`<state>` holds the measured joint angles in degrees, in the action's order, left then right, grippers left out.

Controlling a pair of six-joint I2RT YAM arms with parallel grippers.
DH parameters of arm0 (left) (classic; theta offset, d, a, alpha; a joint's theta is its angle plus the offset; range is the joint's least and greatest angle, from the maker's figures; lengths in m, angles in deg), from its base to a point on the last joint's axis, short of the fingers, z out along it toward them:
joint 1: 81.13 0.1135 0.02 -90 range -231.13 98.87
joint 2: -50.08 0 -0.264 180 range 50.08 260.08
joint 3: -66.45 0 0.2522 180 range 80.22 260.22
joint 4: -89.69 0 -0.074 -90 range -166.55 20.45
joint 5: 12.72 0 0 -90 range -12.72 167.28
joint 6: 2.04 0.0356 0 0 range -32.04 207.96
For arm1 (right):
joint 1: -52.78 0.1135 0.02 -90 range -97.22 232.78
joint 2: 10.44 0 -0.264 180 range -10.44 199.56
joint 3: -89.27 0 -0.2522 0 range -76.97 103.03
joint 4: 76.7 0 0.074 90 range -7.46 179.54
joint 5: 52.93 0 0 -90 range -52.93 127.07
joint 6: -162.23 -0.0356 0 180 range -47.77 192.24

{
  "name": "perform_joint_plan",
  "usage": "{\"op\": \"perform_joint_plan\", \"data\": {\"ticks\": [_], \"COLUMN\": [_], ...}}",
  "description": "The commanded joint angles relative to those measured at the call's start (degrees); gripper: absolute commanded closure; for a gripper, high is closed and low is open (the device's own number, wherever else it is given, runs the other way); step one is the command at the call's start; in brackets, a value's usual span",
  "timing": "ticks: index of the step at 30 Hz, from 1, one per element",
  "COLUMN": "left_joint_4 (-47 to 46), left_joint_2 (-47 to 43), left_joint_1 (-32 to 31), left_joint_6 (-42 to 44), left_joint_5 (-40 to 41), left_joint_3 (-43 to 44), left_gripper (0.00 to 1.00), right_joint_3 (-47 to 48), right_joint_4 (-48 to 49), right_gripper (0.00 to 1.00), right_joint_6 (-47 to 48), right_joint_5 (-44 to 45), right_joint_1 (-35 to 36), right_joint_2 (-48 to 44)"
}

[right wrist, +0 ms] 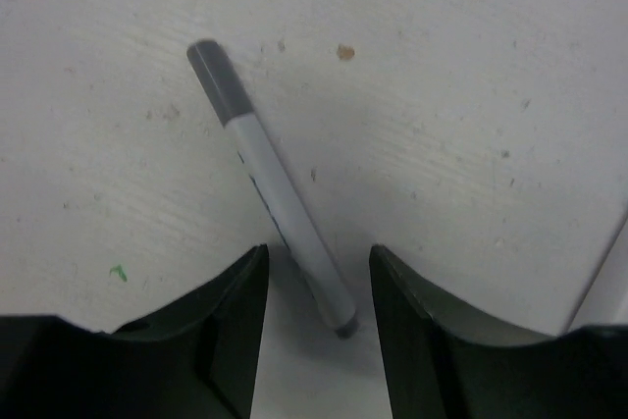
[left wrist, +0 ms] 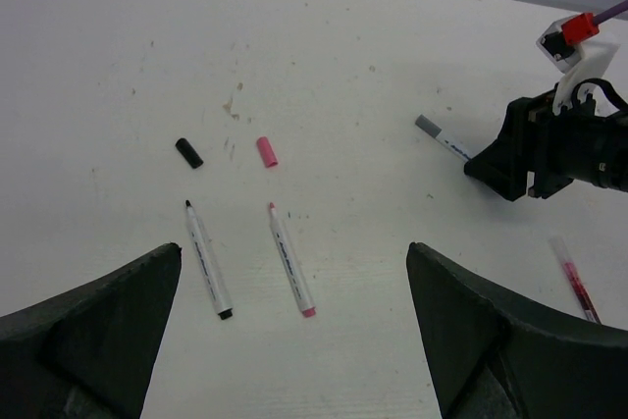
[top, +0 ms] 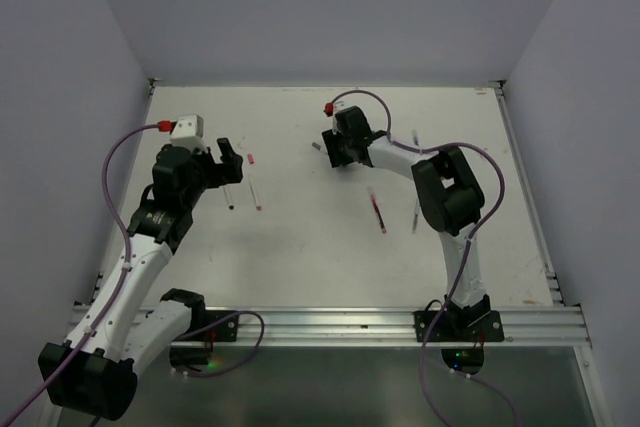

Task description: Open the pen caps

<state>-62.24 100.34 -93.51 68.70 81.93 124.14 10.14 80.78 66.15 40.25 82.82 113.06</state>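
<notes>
Two uncapped pens lie side by side: a black-tipped pen [left wrist: 208, 260] and a pink-tipped pen [left wrist: 291, 260]. Their caps lie loose beyond them, the black cap [left wrist: 189, 153] and the pink cap [left wrist: 267, 151]. My left gripper [left wrist: 292, 254] hangs open above these two pens and holds nothing. A white pen [right wrist: 280, 203] with its grey cap [right wrist: 211, 71] still on lies on the table. My right gripper [right wrist: 316, 262] is low over its tail end, with the jaws half closed either side of the barrel. A gap still shows on both sides of the barrel.
A dark red pen [top: 377, 212] and another pen [top: 415, 215] lie right of centre, near the right arm's elbow. One more pen [top: 415, 137] lies behind that arm. The table [top: 300, 257] is walled at the back and sides.
</notes>
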Motion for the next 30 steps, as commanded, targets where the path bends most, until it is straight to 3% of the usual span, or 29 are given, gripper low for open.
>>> {"op": "perform_joint_plan", "data": {"ticks": [1, 10, 15, 18, 21, 25, 30], "left_joint_4": [-3.5, -3.9, -4.5, -4.9, -5.3, -7.6, -13.3], "left_joint_2": [-0.2, 1.0, 1.7, 2.6, 4.4, 7.2, 11.3], "left_joint_1": [0.3, 0.6, 0.9, 0.8, 0.9, 0.7, -2.1], "left_joint_6": [1.5, 0.9, 0.7, 0.2, -2.5, -10.8, -18.9], "left_joint_5": [0.1, -3.0, -4.4, -7.3, -10.6, -17.5, -17.7], "left_joint_3": [0.0, -0.1, -0.3, -0.6, -0.6, -1.1, -3.8], "left_gripper": [0.00, 0.00, 0.00, 0.00, 0.00, 0.00, 0.02], "right_joint_3": [3.3, 4.1, 1.9, -2.0, -7.6, -17.8, -28.2], "right_joint_4": [-2.8, -7.5, -8.6, -6.8, -3.7, 3.9, 12.6], "right_gripper": [0.51, 0.61, 0.83, 0.95, 1.00, 1.00, 1.00], "right_joint_6": [2.8, 4.8, 4.8, 4.4, 3.1, -0.8, -5.3], "right_joint_5": [-2.4, -2.7, -2.9, -2.9, -2.9, -1.6, 0.5], "right_joint_1": [0.0, 1.9, 4.0, 5.5, 8.6, 12.8, 18.5], "right_joint_2": [1.1, 4.2, 4.4, 1.6, -3.4, -12.1, -23.5]}}
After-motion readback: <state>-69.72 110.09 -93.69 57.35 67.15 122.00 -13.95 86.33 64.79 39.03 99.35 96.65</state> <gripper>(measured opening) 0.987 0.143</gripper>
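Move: The grey-capped pen is almost between the right fingers, which straddle its tail end; its middle is about 3 cm left, 2 cm ahead and 1 cm below. On that table level, the green-capped pen lies some 10 cm right and 4 cm ahead, the red pen 9 cm right and 15 cm back. From the left hand the grey-capped pen is roughly 18 cm ahead, 27 cm right and 20 cm down, with the uncapped pink pen 6 cm ahead, 6 cm right, equally low. Settling less than a centimetre, the right hand pinches the grey-capped pen near its tail, then draws it quickly back about 16 cm and 6 cm left at nearly the same height, turning some 15 degrees counter-clockwise. Meanwhile the open left hand sets off rightward towards the pen, about 6 cm and a little down, rolling its left side down and tipping its fingers lower. ##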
